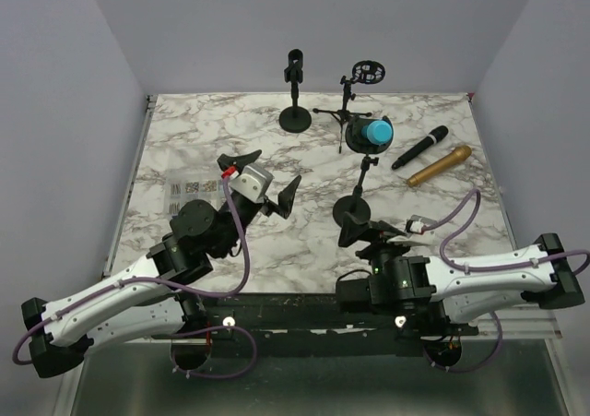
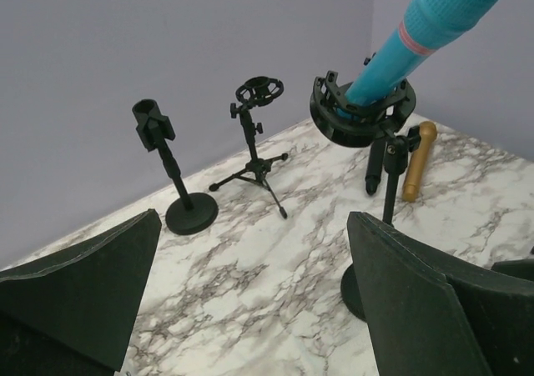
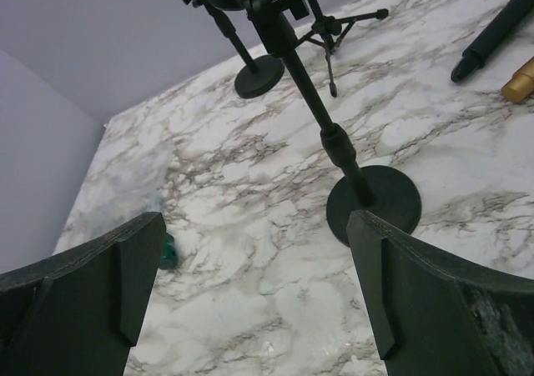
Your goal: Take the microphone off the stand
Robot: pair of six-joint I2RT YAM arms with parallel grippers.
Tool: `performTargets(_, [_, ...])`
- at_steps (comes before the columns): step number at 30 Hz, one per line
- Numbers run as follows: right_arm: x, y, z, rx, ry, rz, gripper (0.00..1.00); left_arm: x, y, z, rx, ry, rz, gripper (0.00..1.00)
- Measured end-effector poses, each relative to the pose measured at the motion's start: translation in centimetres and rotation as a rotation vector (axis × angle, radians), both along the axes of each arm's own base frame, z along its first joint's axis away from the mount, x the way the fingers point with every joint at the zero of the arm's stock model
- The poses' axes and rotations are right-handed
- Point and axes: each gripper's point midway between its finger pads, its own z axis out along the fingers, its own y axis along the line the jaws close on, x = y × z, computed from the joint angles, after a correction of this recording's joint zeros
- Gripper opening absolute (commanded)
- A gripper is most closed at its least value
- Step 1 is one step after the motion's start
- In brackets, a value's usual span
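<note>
A teal-blue microphone [image 1: 375,133] sits tilted in a black shock mount on a stand whose round base [image 1: 351,209] rests mid-table. In the left wrist view the microphone [image 2: 438,22] rises out of the mount [image 2: 363,113] at the upper right. My left gripper [image 1: 263,184] is open and empty, left of the stand and apart from it; it also shows in the left wrist view [image 2: 250,309]. My right gripper [image 1: 376,234] is open and empty just in front of the base. In the right wrist view [image 3: 250,301] the stand pole [image 3: 321,113] and base [image 3: 375,201] lie ahead to the right.
An empty clip stand [image 1: 295,89] and an empty tripod stand [image 1: 355,93] are at the back. A black microphone [image 1: 419,148] and a gold microphone [image 1: 440,166] lie on the marble at right. A clear compartment box lies at left. A small green object [image 3: 167,251] shows by the right gripper's left finger.
</note>
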Motion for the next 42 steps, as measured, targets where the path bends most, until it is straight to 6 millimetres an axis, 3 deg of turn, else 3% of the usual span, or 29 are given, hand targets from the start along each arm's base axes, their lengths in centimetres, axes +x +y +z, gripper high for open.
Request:
performTargets(3, [0.6, 0.8, 0.0, 0.111, -0.002, -0.032, 1.0, -0.3, 0.1, 1.2, -0.05, 0.015, -0.012, 0.99])
performTargets(6, [2.0, 1.8, -1.7, 0.275, 0.02, -0.095, 1.0, -0.8, 0.2, 2.5, -0.096, 0.036, -0.033, 0.98])
performTargets(8, [3.6, 2.6, -4.5, 0.443, 0.098, -0.155, 1.0, -1.2, 0.2, 3.2, -0.126, 0.057, -0.054, 0.98])
performTargets(10, [5.5, 4.2, -8.5, 0.689, 0.227, -0.188, 1.0, -1.6, 0.2, 3.6, -0.145, 0.08, -0.073, 0.98])
performTargets(12, [8.1, 6.8, -12.3, 0.925, 0.378, -0.173, 1.0, -2.1, 0.5, 3.4, -0.154, 0.115, -0.085, 0.99])
performTargets(14, [11.0, 10.7, -14.2, 1.119, 0.5, -0.084, 1.0, -2.7, 1.4, 3.1, -0.162, 0.149, -0.089, 0.99])
performTargets(16, [12.3, 14.9, -13.7, 1.237, 0.575, 0.087, 1.0, -3.4, 2.7, 3.2, -0.177, 0.168, -0.085, 0.98])
performTargets(18, [11.6, 19.3, -11.2, 1.299, 0.641, 0.323, 1.0, -4.2, 4.4, 3.7, -0.208, 0.177, -0.075, 0.99])
performTargets(21, [9.5, 22.9, -5.8, 1.295, 0.633, 0.617, 1.0, -5.5, 7.8, 5.1, -0.286, 0.161, -0.054, 0.99])
performTargets(23, [8.1, 23.9, -2.5, 1.242, 0.583, 0.758, 1.0, -6.2, 9.7, 6.3, -0.339, 0.142, -0.038, 0.99])
performTargets(27, [5.3, 23.6, 1.2, 1.085, 0.473, 0.87, 1.0, -6.2, 11.6, 6.9, -0.367, 0.129, 0.012, 0.98])
performTargets(30, [2.6, 21.9, 2.3, 1.026, 0.422, 0.9, 1.0, -5.7, 11.5, 6.3, -0.326, 0.129, 0.045, 0.99])
performTargets(33, [0.5, 19.7, 0.0, 0.939, 0.43, 0.89, 1.0, -5.0, 10.9, 5.9, -0.283, 0.125, 0.063, 0.98])
performTargets(37, [0.5, 16.2, -3.7, 0.71, 0.427, 0.785, 1.0, -3.8, 9.0, 5.2, -0.198, 0.121, 0.077, 0.99])
performTargets(42, [1.5, 9.7, -2.6, 0.455, 0.279, 0.641, 1.0, -2.4, 6.7, 4.9, -0.1, 0.092, 0.08, 0.99])
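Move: The blue microphone in its stand is roughly 16 cm straight ahead of the empty right hand and 14 cm above it. The stand's round base is 17 cm ahead and 24 cm below; the ring tripod stands about 38 cm beyond the microphone, and the gold microphone 18 cm beyond and 29 cm right of it. From the left hand, the blue microphone is some 10 cm ahead, 23 cm right and 3 cm up. Right hand swoops forward, down and about 24 cm left, climbs back, then swings right; left hand sways left. ##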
